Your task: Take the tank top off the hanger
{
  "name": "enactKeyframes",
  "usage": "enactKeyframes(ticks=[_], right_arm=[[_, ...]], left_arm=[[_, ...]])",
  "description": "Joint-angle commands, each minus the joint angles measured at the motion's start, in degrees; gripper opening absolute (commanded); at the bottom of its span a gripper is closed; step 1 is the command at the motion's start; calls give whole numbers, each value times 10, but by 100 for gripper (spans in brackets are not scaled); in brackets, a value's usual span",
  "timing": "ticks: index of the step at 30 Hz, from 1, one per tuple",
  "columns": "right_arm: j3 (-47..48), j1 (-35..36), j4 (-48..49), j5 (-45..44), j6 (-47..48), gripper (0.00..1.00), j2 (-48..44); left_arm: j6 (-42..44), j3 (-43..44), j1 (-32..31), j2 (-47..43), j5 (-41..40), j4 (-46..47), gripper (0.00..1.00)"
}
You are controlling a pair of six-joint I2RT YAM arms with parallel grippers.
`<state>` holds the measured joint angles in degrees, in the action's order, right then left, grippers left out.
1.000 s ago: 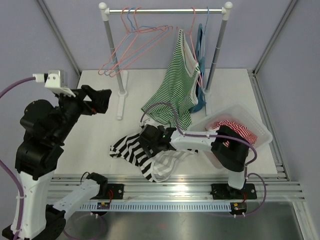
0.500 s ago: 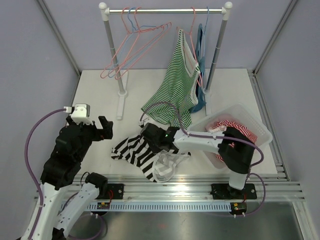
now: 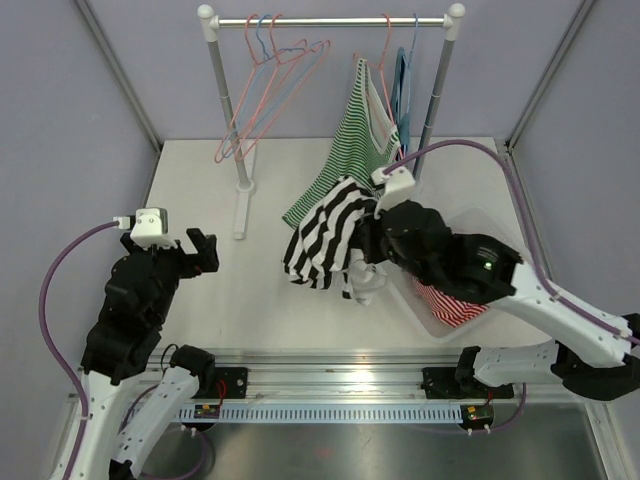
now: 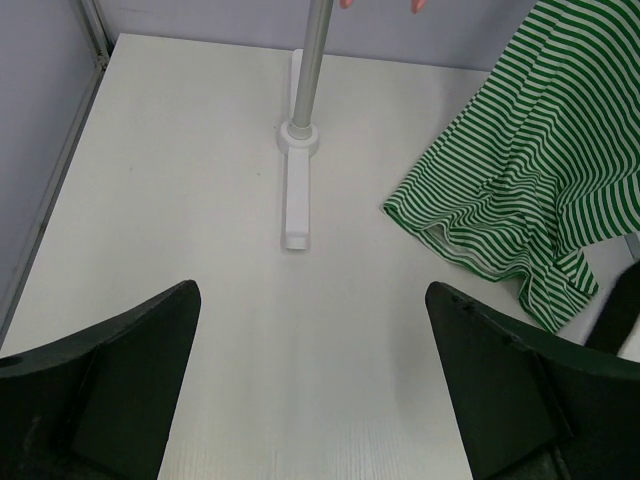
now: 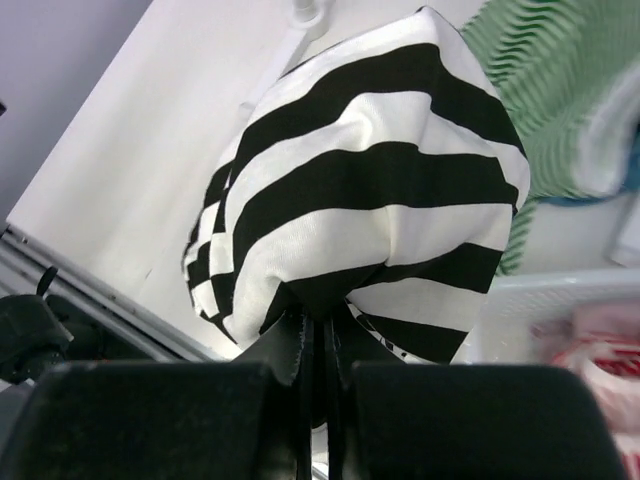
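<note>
My right gripper [image 5: 320,345] is shut on a bunched black-and-white striped tank top [image 5: 370,190], which hangs off the table in front of the rack [image 3: 325,235]. In the top view the cloth hides the fingers. A green-and-white striped tank top [image 3: 355,150] hangs from a pink hanger [image 3: 385,35] on the rail, its hem resting on the table [image 4: 520,200]. My left gripper [image 4: 310,300] is open and empty, high over bare table at the left [image 3: 197,250], well apart from both tops.
Several empty pink and blue hangers [image 3: 272,75] hang at the rail's left. The rack's left pole and foot [image 4: 296,190] stand ahead of my left gripper. A white bin [image 5: 580,290] holding red-striped clothing [image 3: 447,303] sits at the right, under my right arm.
My right gripper shut on the black-and-white top lying on the table and lifted it up and back toward the rack. The left arm dropped lower at the near left, still open.
</note>
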<state>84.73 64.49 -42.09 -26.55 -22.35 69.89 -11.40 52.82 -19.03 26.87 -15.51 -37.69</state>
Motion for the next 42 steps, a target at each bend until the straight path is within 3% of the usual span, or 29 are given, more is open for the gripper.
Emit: enactKeyframes(ticks=[1, 7, 13, 14, 19, 24, 30, 35, 36, 37, 38, 40, 41, 42], right_arm=[[59, 3, -125, -125, -23, 0, -55], [131, 2, -327, -251, -102, 0, -101], [142, -17, -502, -350, -239, 0, -78], [134, -56, -499, -338, -227, 0, -62], [10, -249, -308, -214, -69, 0, -49], [-104, -433, -182, 12, -2, 0, -26], [-221, -519, -83, 167, 13, 0, 94], [-266, -531, -64, 174, -3, 1, 141], [-265, -532, -67, 167, -8, 4, 132], [-261, -532, -70, 157, -15, 21, 112], [-256, -534, -75, 144, -16, 31, 101], [-229, -534, -96, 129, -21, 43, 71], [-217, -534, -106, 111, -22, 57, 63], [-192, -534, -123, 101, -24, 61, 54]], left_arm=[[8, -3, 7, -4, -6, 37, 99], [8, -4, 23, -9, 6, 40, 99], [7, -4, 44, -3, 23, 42, 99], [7, -3, 49, -3, 26, 42, 99], [7, -6, 53, -3, 26, 44, 99], [9, -6, 54, -2, 27, 45, 99], [7, -5, 54, -6, 31, 46, 99], [-5, 4, 54, -5, 63, 48, 99], [-11, 9, 54, -4, 68, 46, 99], [-17, 11, 54, -4, 75, 46, 99], [-22, 16, 54, -4, 83, 46, 99], [-41, 29, 54, -8, 110, 51, 99], [-48, 35, 54, -5, 134, 52, 99], [-54, 43, 54, 1, 148, 51, 99]])
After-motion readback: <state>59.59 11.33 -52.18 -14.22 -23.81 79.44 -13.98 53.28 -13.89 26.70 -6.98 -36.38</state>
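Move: My right hand already holds the black-and-white tank top, high above the table. The white bin is about 27 cm to its right, 4 cm ahead and some 29 cm below. In the bin the red-striped tank top lies about 24 cm right, 1 cm back and 30 cm down. The green-striped one hangs about 17 cm ahead, 1 cm left and 15 cm lower. From my left hand the bin is roughly 52 cm right, 3 cm ahead and 26 cm below. Keeping the black-and-white tank top pinched, I swing my right hand about 26 cm right, first rising some 6 cm and turning clockwise. Over the bin I drop over 30 cm, easing about 5 cm forward and tipping the fingers steeply down, then open them past halfway to let go of the cloth and back up about 3 cm. ##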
